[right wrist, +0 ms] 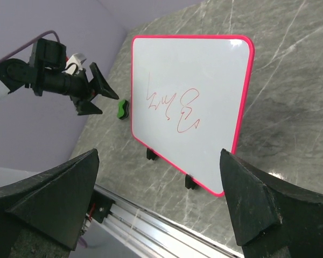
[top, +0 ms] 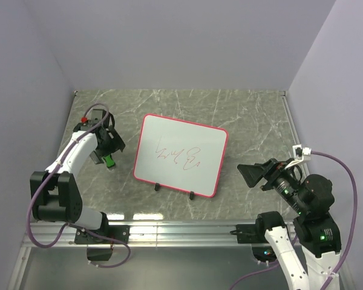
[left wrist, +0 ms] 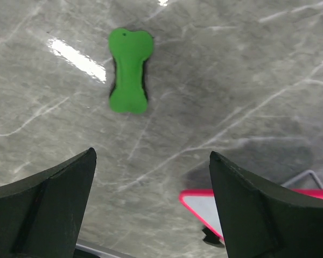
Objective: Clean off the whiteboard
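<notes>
The whiteboard (top: 180, 155) stands on the marble table, white with a pink-red frame, small black feet and red scribbles (top: 181, 158) in its middle. It also shows in the right wrist view (right wrist: 204, 75), and one corner shows in the left wrist view (left wrist: 204, 205). A small green eraser (top: 111, 161) lies on the table left of the board. In the left wrist view the eraser (left wrist: 130, 70) is ahead of the fingers. My left gripper (top: 107, 149) is open and empty just above the eraser. My right gripper (top: 251, 174) is open and empty, right of the board, raised.
An aluminium rail (top: 181, 229) runs along the table's near edge by the arm bases. Purple walls close in the table at the back and both sides. Bare marble (top: 254, 121) lies behind and to the right of the board.
</notes>
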Controlling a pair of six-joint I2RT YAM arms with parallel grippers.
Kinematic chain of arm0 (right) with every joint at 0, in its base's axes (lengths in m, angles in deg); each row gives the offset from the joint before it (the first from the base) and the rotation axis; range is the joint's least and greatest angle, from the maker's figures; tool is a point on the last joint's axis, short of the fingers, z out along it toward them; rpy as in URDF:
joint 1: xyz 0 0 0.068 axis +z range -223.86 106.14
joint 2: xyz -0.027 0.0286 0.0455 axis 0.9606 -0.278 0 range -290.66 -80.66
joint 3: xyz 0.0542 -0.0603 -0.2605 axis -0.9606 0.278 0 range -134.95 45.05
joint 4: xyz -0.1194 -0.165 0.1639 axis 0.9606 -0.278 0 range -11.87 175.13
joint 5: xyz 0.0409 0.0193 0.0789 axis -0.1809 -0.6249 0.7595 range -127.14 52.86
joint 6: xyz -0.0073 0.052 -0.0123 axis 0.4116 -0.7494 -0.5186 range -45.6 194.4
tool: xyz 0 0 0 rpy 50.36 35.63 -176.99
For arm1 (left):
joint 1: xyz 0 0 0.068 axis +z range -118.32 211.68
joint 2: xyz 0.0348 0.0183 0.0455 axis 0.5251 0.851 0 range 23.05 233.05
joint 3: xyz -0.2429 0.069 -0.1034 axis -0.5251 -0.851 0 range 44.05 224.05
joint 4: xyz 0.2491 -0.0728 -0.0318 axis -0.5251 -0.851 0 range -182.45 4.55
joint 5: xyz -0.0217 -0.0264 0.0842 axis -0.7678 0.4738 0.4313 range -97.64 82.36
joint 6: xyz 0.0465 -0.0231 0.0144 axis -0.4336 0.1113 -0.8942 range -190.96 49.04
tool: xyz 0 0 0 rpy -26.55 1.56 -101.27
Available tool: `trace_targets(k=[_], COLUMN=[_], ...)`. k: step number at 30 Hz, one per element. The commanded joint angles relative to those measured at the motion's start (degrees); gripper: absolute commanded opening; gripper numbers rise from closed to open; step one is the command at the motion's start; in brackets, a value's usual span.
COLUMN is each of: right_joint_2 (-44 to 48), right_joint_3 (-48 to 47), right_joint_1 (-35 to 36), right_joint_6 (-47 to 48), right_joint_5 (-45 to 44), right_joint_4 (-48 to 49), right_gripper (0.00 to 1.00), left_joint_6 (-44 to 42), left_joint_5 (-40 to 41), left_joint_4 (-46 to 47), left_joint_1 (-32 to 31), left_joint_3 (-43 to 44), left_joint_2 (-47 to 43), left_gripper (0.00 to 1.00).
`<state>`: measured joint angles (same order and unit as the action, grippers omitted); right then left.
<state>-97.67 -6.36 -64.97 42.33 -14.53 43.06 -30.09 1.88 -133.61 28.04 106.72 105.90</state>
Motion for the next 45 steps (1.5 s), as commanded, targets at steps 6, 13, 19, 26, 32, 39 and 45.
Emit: trace_targets(k=[6, 13, 19, 26, 32, 39, 45], right_joint_2=[2.07, 3.31, 2.43, 2.51, 3.13, 2.43, 0.15], right_joint_3=[-1.05, 0.79, 0.79, 2.29, 2.90, 2.99, 3.17], right_joint_1=[0.52, 0.43, 0.43, 0.52, 0.43, 0.43, 0.52], right_joint_6=[0.70, -1.32, -1.94, -3.17, -2.99, -2.73, -0.89], right_joint_5=[0.15, -0.02, -1.08, -0.73, -1.69, -1.96, -2.57], right_joint_4=[-2.85, -1.09, 0.14, 1.02, 0.40, 0.58, 3.65], right_gripper=[1.00, 1.00, 1.00, 1.00, 1.00, 0.99, 1.00], left_joint_6=[-3.59, -7.11, -7.38, -5.62, -4.91, -4.48, -3.16], left_joint_5=[4.72, 2.79, 1.21, 1.55, 1.47, -0.02, -1.87], left_joint_4=[4.21, 9.05, 11.07, 13.88, 14.50, 15.55, 16.17], left_joint_1=[0.82, 3.46, 5.66, 6.27, 6.72, 6.89, 6.80], left_joint_3=[-6.15, -5.64, -3.96, -4.23, -2.12, -1.06, -2.03], left_joint_2=[0.73, 4.16, 9.26, 11.28, 14.18, 18.31, 18.14], left_gripper=[0.91, 0.90, 0.90, 0.83, 0.56, 0.29, 0.00])
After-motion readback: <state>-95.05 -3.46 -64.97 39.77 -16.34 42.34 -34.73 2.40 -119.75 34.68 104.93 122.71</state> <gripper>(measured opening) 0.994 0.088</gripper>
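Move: The green eraser lies below my open left hand, about 9 cm down, some 3 cm ahead and 4 cm to its left. The middle of the whiteboard is roughly 27 cm to that hand's right and 6 cm ahead; the board's left clip is about 17 cm to its right and 8 cm back. From my right hand the eraser is some 50 cm to the left, 19 cm ahead and 30 cm down. I sink my left hand about 8 cm to the green eraser, first easing back some 2 cm, then swinging left and forward again so the fingers straddle it. Almost down, I close them from wide open while edging 3 cm farther forward, and pinch the eraser by its narrow waist, the wrist hardly turning. ##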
